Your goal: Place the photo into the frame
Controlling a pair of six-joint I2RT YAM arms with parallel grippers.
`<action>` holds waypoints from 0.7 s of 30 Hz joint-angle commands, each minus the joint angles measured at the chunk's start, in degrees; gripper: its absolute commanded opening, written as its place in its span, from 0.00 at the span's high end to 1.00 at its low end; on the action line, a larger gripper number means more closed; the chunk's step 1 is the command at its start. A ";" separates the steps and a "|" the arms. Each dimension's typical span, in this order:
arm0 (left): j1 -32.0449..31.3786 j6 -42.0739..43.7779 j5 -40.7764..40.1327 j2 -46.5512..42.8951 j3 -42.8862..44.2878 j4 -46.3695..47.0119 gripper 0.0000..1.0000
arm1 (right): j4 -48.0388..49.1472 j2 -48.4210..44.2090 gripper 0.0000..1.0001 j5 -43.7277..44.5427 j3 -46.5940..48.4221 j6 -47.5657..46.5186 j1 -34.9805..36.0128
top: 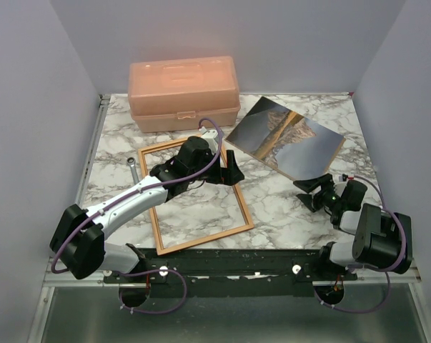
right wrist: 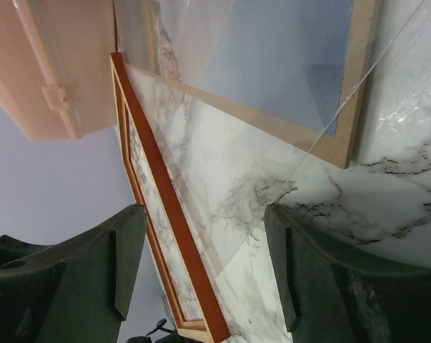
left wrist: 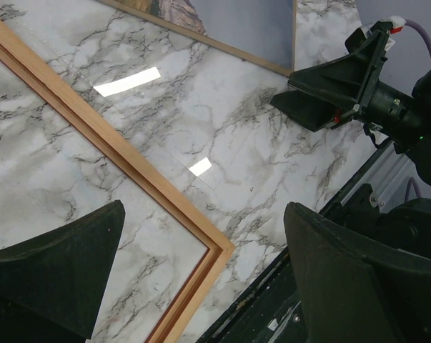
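The frame [top: 203, 239] lies flat on the marble table at left-centre, pale wood side up, with reddish-brown on its outer edge [right wrist: 165, 207]. The photo [top: 283, 136], a mountain mirrored in water, lies at the back right on a brown board. My left gripper [top: 227, 172] hangs open over the frame's right rail, and the frame's near right corner [left wrist: 215, 250] shows between its fingers. My right gripper [top: 309, 194] stands open just in front of the photo's near edge [right wrist: 272, 50]. Table, a clear sheet [right wrist: 222, 179] and the frame's rail show between its fingers.
A peach plastic box [top: 183, 89] stands at the back, behind the frame. The brown backing board [right wrist: 351, 107] shows as a rim around the photo. The clear sheet reaches from the board towards the frame. A small metal piece [top: 131, 166] lies left of the frame.
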 commanded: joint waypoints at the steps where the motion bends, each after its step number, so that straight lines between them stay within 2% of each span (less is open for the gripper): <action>1: -0.28 -0.07 0.98 -0.19 -0.60 1.52 0.04 | 8.99 -0.09 0.25 2.33 -2.48 3.79 0.93; 7: -0.23 -0.07 0.76 -0.15 -0.78 1.61 0.04 | 19.10 0.88 0.26 3.02 -2.55 9.09 2.72; 15: -0.23 0.11 0.25 -0.20 -0.94 1.55 0.04 | 27.54 1.44 0.26 5.08 -1.34 13.19 7.12; 21: -0.24 0.19 -0.09 -0.43 -1.11 1.25 0.04 | 37.78 5.46 0.26 5.74 -1.43 16.76 7.94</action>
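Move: The clear pane's near edge is already at the right fingertips; its middle lies about 16 cm ahead and 4 cm left of that hand, roughly 2 cm below. Mostly beneath the pane is the photo, its middle some 19 cm ahead and 6 cm left, about 3 cm lower than the hand. The empty frame is centred 39 cm left and 1 cm ahead. From the idle left hand, the pane's middle is about 10 cm ahead, 21 cm right and 16 cm below. With the pane's near edge still resting at its lower fingertip, the right hand lifts that edge, rising about 5 cm while easing some 3 cm forward and 2 cm left, in over the photo's near corner. The wrist tips the fingers upward by roughly 15 degrees, and their opening stays as wide as before. ##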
